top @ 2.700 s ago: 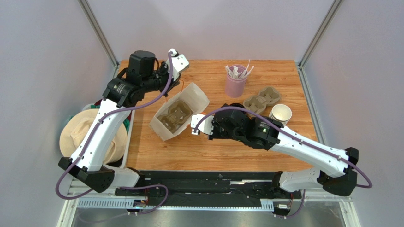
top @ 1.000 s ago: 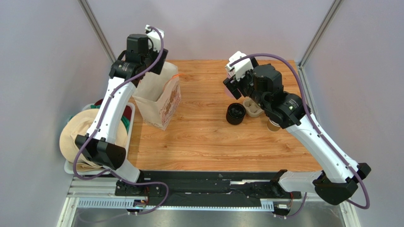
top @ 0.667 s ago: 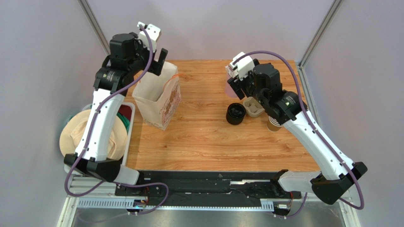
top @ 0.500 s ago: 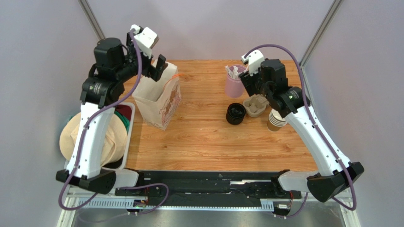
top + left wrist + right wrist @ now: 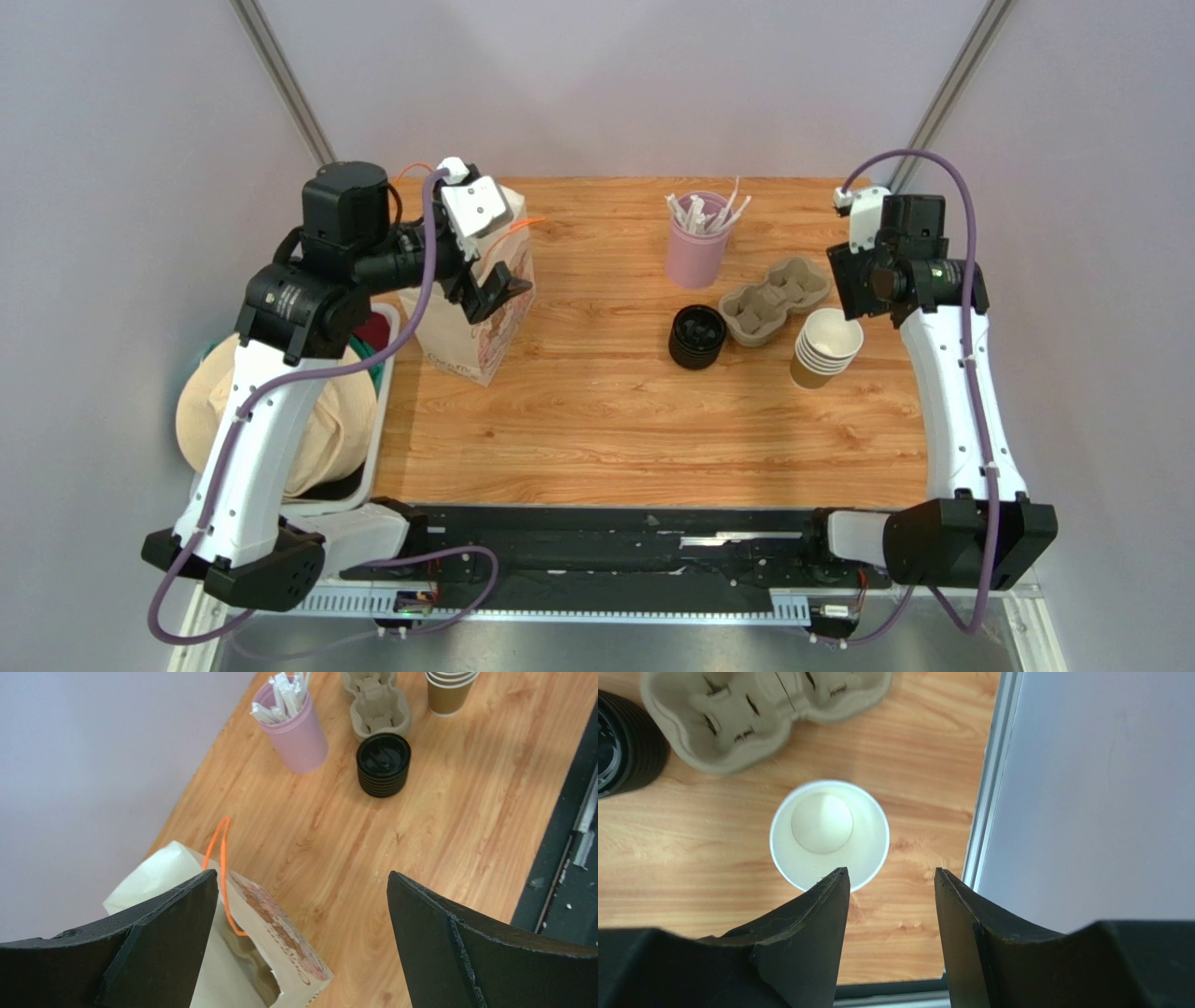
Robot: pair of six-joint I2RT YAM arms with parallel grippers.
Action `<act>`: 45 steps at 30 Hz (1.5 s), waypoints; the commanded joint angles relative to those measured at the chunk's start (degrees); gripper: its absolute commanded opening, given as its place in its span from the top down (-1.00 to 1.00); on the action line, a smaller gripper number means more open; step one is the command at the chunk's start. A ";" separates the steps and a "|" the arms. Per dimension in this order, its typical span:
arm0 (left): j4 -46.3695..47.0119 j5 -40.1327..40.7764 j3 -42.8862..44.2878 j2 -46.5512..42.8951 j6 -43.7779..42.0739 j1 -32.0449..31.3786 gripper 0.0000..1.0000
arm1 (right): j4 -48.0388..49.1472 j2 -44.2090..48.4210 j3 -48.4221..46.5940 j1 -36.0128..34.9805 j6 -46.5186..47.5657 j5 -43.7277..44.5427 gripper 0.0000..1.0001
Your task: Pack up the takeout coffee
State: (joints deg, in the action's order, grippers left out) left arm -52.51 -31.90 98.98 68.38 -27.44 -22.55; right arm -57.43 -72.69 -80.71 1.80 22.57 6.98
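The takeout coffee shows in no view. A cream paper bag [image 5: 470, 319] [image 5: 281, 931] with an orange handle [image 5: 223, 861] stands upright at the table's left. My left gripper [image 5: 484, 280] [image 5: 302, 878] hangs just over the bag's right rim, jaws wide open and empty. At the right edge my right gripper [image 5: 863, 287] [image 5: 891, 873] hovers above a nested stack of brown cups [image 5: 825, 347] [image 5: 829, 833]. Its jaws are partly open and hold nothing. The top cup's white inside lies just beyond the left fingertip [image 5: 833, 882].
A ribbed stack of black lids [image 5: 697, 336] [image 5: 383, 763] stands mid-table beside a pulp cup carrier [image 5: 774, 297] [image 5: 759, 710]. A pink cup of white sticks [image 5: 697, 245] [image 5: 295, 731] stands behind them. A bin with tan cloth [image 5: 267, 406] sits off the left edge. The metal frame rail [image 5: 990, 791] borders the cups.
The left arm stayed near the bag's top rim, jaws opening wider. The right arm moved right, from the pink cup to above the cup stack, jaws narrowing.
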 commanded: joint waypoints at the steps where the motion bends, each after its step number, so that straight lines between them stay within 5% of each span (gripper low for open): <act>1: -1.10 -4.66 -1.33 -2.02 -2.26 -0.22 -0.98 | -1.46 -1.57 1.08 2.67 0.81 -4.70 -0.01; 12: -1.37 -9.76 -4.67 -2.37 -2.79 -0.74 -0.98 | 1.00 -9.49 2.92 9.27 -1.56 -10.06 0.21; 32: -0.22 -9.85 -5.38 -1.14 -1.83 -1.01 -0.97 | 5.84 -9.41 6.70 9.62 -3.41 -8.92 0.60; 39: -0.05 -9.94 -5.55 -0.97 -1.56 -1.01 -0.97 | 7.68 -9.49 6.88 9.62 -4.81 -7.07 0.96; 45: 0.22 -9.93 -5.73 -1.06 -1.39 -1.01 -0.98 | 9.09 -9.76 6.53 9.62 -7.35 -3.30 1.00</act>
State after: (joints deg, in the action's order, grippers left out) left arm -54.04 -40.16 93.45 67.35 -28.84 -23.24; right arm -52.03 -83.07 -73.43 11.14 18.00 0.64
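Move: The stack of paper cups is almost straight below my right hand: its middle is about 15 cm down, 1 cm back and 1 cm to the left. The cup carrier lies some 10 cm farther out than that hand and 8 cm to its left, and the black lids 2 cm ahead and about 21 cm left, both nearly 20 cm below. From my left hand the cups are roughly 42 cm to the right, 4 cm ahead and 30 cm down. I sink my empty right hand about 9 cm onto the right-hand rim of the cup stack, easing some 3 cm to the right and tipping the fingers about 10 to 15 degrees steeper. Already half closed, they keep narrowing on the way, then shut fully at rim height to pinch the top cup's edge. Meanwhile my wide-open left hand draws down and back about 4 cm through free air, turning slightly clockwise. ##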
